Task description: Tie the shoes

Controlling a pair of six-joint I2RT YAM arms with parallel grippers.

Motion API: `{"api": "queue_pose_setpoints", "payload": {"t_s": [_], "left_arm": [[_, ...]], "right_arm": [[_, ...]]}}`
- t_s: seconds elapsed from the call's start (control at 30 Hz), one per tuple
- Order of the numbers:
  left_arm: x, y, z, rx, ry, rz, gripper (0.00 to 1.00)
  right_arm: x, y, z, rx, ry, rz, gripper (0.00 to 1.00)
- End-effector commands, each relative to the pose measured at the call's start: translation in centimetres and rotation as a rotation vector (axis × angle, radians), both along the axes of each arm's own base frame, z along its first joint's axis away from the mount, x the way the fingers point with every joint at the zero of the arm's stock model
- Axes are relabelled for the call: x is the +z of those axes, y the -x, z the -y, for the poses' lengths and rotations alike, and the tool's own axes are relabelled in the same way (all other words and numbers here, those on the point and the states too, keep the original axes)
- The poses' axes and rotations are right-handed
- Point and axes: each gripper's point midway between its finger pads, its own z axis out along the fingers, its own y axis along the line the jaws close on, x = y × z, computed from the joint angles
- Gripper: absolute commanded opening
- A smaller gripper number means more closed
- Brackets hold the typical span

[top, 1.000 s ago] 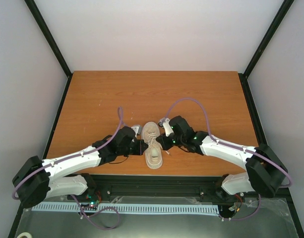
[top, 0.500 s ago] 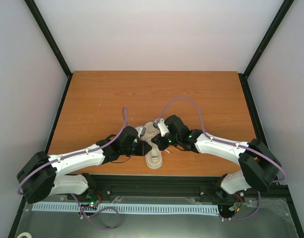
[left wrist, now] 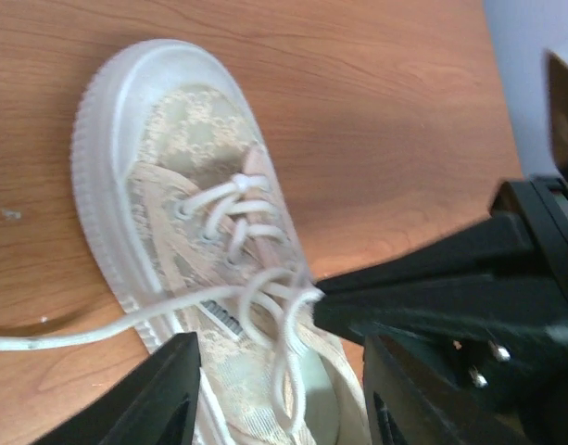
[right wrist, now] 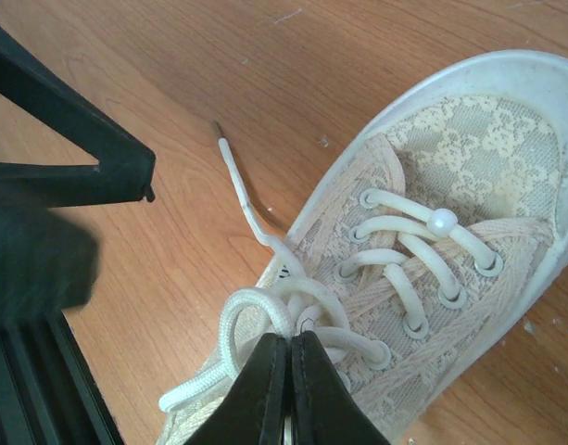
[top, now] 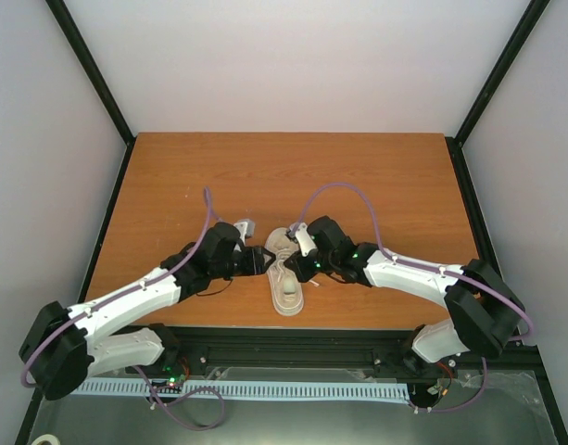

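The cream shoe (top: 287,293) lies near the table's front edge between both arms, toe pointing away. In the left wrist view the shoe (left wrist: 177,139) shows its white laces (left wrist: 230,206), and a loop of lace (left wrist: 297,320) hangs over its opening. My left gripper (left wrist: 279,375) is open, its fingers on either side of that loop without touching it. My right gripper (right wrist: 290,341) is shut on a lace loop (right wrist: 251,311) at the knot, and its black fingers (left wrist: 404,287) reach in from the right. A loose lace end (right wrist: 235,171) trails onto the wood.
The wooden table (top: 376,176) extends far behind the shoe. A black rail (top: 293,338) runs along the front edge just behind the heel. Purple cables (top: 344,190) arch over both wrists. Grey walls stand at the left, right and back.
My left gripper has opened, let go of the lace and drawn back a little to the left. The right gripper has stayed shut on its loop.
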Motion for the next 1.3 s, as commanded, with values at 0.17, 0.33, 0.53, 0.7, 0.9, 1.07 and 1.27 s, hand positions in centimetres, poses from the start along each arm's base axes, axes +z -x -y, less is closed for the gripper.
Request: {"api": "queue_pose_setpoints", "payload": {"t_s": [0.17,0.33,0.53,0.7,0.9,1.07,1.27], "left_arm": [[-1.1,-1.4,1.6,-0.030,0.036,-0.050,0.30],[-2.0,-1.5,2.4,-0.049,0.043,-0.079,0.26],[-3.0,-1.8,2.7,-0.047,0.039,-0.102,0.22],[-3.5,-1.9,2.8,-0.036,0.034,-0.113,0.18],[-4.2,-1.8,2.9,-0.041,0.038,-0.132,0.18],[-4.5,-1.9,3.1,-0.042,0.037,-0.139,0.17],[-3.9,-2.6,2.3,-0.003,0.021,-0.084,0.01]], "right_arm": [[-1.2,0.3,0.7,-0.016,0.037,-0.001,0.03],[-1.3,0.3,0.9,-0.022,0.039,-0.003,0.03],[-1.3,0.3,0.7,-0.021,0.033,-0.004,0.03],[-1.2,0.3,0.7,-0.019,0.032,-0.001,0.03],[-1.1,0.3,0.7,-0.018,0.033,0.001,0.03],[-1.0,0.3,0.7,-0.021,0.032,0.001,0.03],[-0.2,0.1,0.9,-0.033,0.021,0.016,0.03]]}}
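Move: The loose lace lying across the shoe's left side beside the knot is about 6 cm below the left hand, some 2 cm to its right and 1 cm ahead. The loop still held in the right fingers is about 4 cm to the left hand's right, 1 cm ahead and 4 cm lower; the bead on the lacing is roughly 5 cm ahead, 4 cm right and 7 cm down. From the right hand, that lace is about 2 cm to the left, level fore and aft, and 2 cm lower. The loose lace at the knot's left side is pinched by the left fingers, which sink about 6 cm towards the shoe while drifting some 2 cm right, quick at first and then easing, tipping about 10 degrees further down. They narrow from half open on the way and shut at the bottom. The right fingers keep their grip on the loop, settling about 1 cm down and slightly right, then holding still. ##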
